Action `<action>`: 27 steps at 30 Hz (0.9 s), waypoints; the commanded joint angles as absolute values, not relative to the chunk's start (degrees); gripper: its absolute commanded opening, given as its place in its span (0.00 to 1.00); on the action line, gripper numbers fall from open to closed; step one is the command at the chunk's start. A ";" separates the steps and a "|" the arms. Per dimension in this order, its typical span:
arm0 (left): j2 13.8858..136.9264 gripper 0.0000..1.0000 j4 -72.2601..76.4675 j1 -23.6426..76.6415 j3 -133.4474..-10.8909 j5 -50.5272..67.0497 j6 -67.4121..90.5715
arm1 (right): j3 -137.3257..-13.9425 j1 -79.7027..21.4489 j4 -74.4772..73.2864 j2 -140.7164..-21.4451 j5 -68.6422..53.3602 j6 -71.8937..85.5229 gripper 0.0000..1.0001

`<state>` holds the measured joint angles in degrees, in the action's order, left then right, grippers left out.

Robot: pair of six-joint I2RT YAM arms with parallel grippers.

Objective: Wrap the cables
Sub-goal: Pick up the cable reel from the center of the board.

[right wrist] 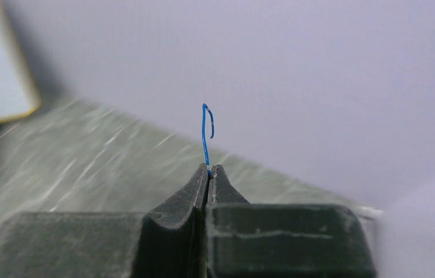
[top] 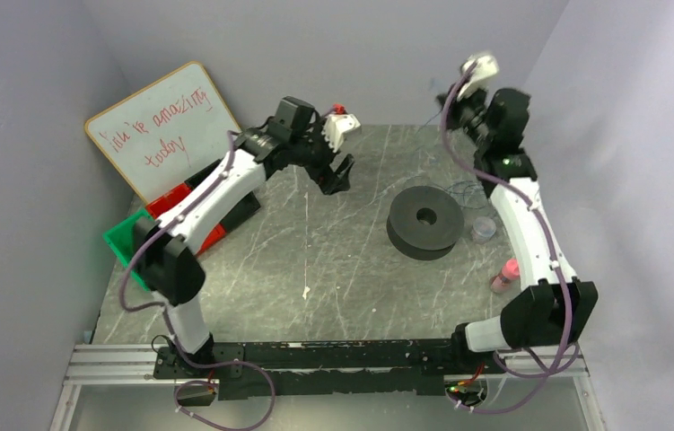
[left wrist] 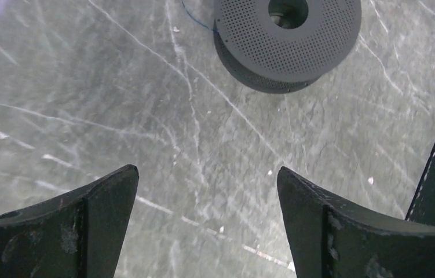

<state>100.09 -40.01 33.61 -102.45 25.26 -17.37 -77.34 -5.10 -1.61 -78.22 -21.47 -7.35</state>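
The cables are a very thin blue wire. Its hooked end (right wrist: 206, 130) sticks up from my right gripper (right wrist: 209, 169), which is shut on it and raised near the back wall. In the top view this gripper (top: 451, 94) hangs high at the back right, and loose blue loops (top: 468, 191) lie on the table behind a dark grey spool (top: 424, 221). My left gripper (left wrist: 208, 174) is open above bare table with nothing between its fingers, to the left of the spool (left wrist: 287, 35). A short blue strand (left wrist: 194, 20) runs off the spool's edge.
A whiteboard (top: 162, 126) leans at the back left, with a red bin (top: 171, 202) and a green bin (top: 122, 238) below it. A small clear container (top: 482, 229) and a pink bottle (top: 505, 274) stand right of the spool. The arms' mounting rail (top: 315, 359) lines the near edge.
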 commanded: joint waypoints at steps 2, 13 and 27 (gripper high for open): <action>112.45 0.94 -35.55 34.10 -109.50 30.78 -5.68 | -92.68 -0.28 -0.43 -82.38 2.54 -8.20 0.00; 138.82 0.94 -31.61 34.36 -131.44 46.94 14.77 | -87.04 6.33 2.50 -77.46 13.80 -16.85 0.00; 151.59 0.91 -9.81 34.81 -133.46 60.94 37.62 | -70.17 6.68 5.62 -65.16 13.57 -17.71 0.00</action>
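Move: About 25 cm to the left hand's right, some 2 cm back and 21 cm lower, stands the dark cable reel. The loose blue cable lies roughly 13 cm to the right of the reel and 10 cm farther out, with the clear cup about 15 cm to its right and nearly level with it. From the right hand, which already pinches the blue cable's end high up, the reel is some 9 cm back, straight in line sideways and 33 cm below. Sinking some 16 cm while reaching about 15 cm right and a little forward, the open, empty left hand comes down to the far-left side of the reel, its fingers swinging flatter to point right and slightly back. The right hand keeps its pinch on the cable end and sweeps about 19 cm right, turning some 45 degrees clockwise, first rising, then easing down and back. ##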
